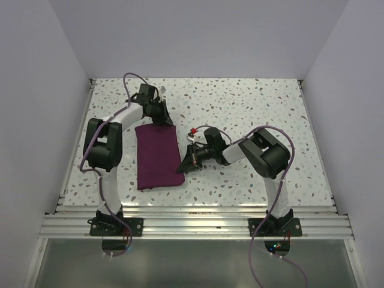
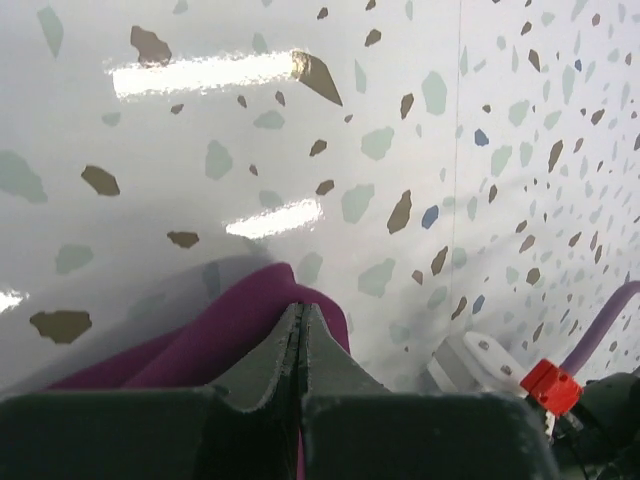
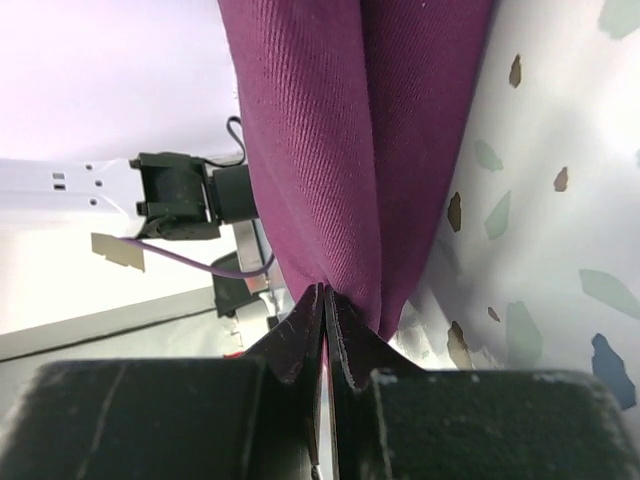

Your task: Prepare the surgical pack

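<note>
The surgical pack [image 1: 157, 156] is a plum-purple cloth folded into a long rectangle, lying flat on the speckled table left of centre. My left gripper [image 1: 166, 120] is at its far right corner; in the left wrist view the gripper [image 2: 300, 308] is shut, with a fold of the cloth [image 2: 215, 335] bunched around the tips and a sliver of purple between the jaws. My right gripper [image 1: 182, 168] is at the near right corner. The right wrist view has that gripper [image 3: 325, 290] shut on a pinched ridge of the cloth [image 3: 350, 150].
White walls [image 1: 42, 120] enclose the table on three sides. An aluminium rail [image 1: 198, 225] runs along the near edge, carrying both arm bases. The right arm's wrist with a red fitting [image 2: 550, 385] lies close to the left gripper. A purple cable [image 3: 190, 258] hangs near the left arm's base.
</note>
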`<act>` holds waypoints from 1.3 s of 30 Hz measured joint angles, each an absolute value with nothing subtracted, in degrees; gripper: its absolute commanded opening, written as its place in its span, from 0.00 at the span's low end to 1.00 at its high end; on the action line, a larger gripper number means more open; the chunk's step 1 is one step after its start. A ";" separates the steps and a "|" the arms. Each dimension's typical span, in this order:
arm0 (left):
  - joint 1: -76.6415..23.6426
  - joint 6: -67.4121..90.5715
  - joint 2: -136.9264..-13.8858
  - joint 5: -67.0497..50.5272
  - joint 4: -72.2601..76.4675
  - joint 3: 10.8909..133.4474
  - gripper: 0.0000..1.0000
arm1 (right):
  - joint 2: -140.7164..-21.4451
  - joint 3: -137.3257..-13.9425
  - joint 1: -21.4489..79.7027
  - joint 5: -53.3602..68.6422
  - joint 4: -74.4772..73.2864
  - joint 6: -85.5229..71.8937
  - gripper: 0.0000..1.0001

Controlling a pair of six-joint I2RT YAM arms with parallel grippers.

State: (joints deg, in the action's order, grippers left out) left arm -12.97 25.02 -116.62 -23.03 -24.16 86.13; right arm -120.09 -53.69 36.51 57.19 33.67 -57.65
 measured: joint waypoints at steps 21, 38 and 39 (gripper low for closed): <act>-7.73 26.81 -109.08 -8.03 -35.11 97.21 0.25 | -114.98 -70.19 41.30 49.60 -2.57 -35.59 0.06; -4.62 28.60 -63.86 3.11 -43.90 58.13 0.64 | -99.88 -74.70 47.13 15.29 -34.22 -22.92 0.99; -4.62 29.23 -61.93 2.26 -43.99 56.73 0.65 | -97.32 -72.51 47.09 13.39 -34.92 -23.53 0.99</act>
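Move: The left hand's shut fingertips are at the folded purple pack's far right corner, which lies about 1 cm back, 1 cm right and 2 cm below; the pack's middle is some 14 cm back and 4 cm left. From the right hand that middle lies roughly 6 cm ahead, 7 cm left and slightly below, with the near right corner about 4 cm back and 2 cm right. With its fingers still shut, the left hand first works about 3 cm forward and down at the pack's far right corner, then lifts high and swings back and left across the pack's far end to its left side, turning counter-clockwise and opening. The right hand eases back 2 cm along the right edge, rises about 5 cm with a brief swing left, then moves right clear of the edge, rolling strongly and opening wide. ##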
